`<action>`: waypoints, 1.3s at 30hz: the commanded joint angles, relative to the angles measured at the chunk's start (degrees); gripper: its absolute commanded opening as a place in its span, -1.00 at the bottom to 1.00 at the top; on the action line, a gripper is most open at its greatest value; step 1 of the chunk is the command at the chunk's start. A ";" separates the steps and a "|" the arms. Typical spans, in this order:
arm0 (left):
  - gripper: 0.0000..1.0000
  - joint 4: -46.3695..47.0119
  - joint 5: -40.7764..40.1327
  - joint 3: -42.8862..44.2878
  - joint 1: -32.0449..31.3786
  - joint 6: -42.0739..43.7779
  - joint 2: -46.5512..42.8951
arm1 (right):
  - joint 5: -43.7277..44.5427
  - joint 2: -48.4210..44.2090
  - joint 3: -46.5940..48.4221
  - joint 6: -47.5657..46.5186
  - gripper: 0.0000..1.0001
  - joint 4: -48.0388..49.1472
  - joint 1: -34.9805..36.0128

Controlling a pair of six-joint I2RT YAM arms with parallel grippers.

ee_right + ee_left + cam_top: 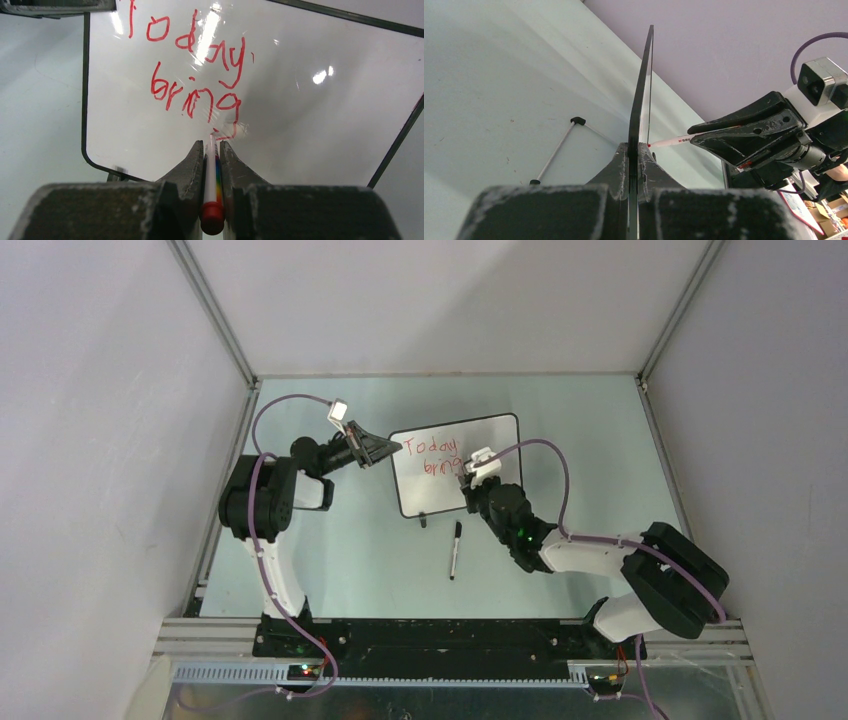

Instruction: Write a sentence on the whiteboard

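The whiteboard [490, 445] is held tilted above the table, and my left gripper [385, 450] is shut on its left edge. In the left wrist view the whiteboard [640, 95] shows edge-on between the closed jaws of the left gripper [639, 147]. The sentence [195, 65] reads "Today bring" in red, in two lines. My right gripper [212, 145] is shut on a red marker [211, 175] with a white barrel. Its tip touches the whiteboard [310, 125] just under the "g". In the top view, the right gripper [468, 480] hovers over the sentence [437, 455].
A black-capped pen [455, 550] lies on the table just in front of the board. A thin white stick with black ends [555, 152] shows on the table in the left wrist view. Grey walls enclose the table on three sides.
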 commanded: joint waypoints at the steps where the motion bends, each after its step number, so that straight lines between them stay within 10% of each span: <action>1: -1.00 2.85 1.26 0.29 0.46 2.43 -0.96 | -0.54 -0.15 3.06 -0.60 -1.00 1.13 0.57; 39: -1.00 2.82 1.18 0.16 0.33 2.52 -0.99 | 4.02 -7.77 -0.15 -0.54 -1.00 9.34 -4.50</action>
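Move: The right gripper holds the red marker, its tip on the whiteboard at the foot of the "g" in "bring". The blank area right of that word lies some 5 cm ahead of the hand, 4 cm right and 2 cm up; "bring" itself is 5 cm ahead and 5 cm left, "Today" about 7 cm ahead, 7 cm left and 5 cm up. From the left gripper, pinching the board's left edge, the blank area is about 18 cm right, 1 cm back, 3 cm lower. Let the right gripper finish the tail of the "g" with a short stroke left and up, under 1 cm to the left, then draw back about 1 cm, rising, to take the marker tip off the board. Carry it about 4 cm right while easing forward, climbing to some 6 cm above the start, wrist tipping up and rolling slightly; keep the marker gripped and the left gripper still on the board's edge. ##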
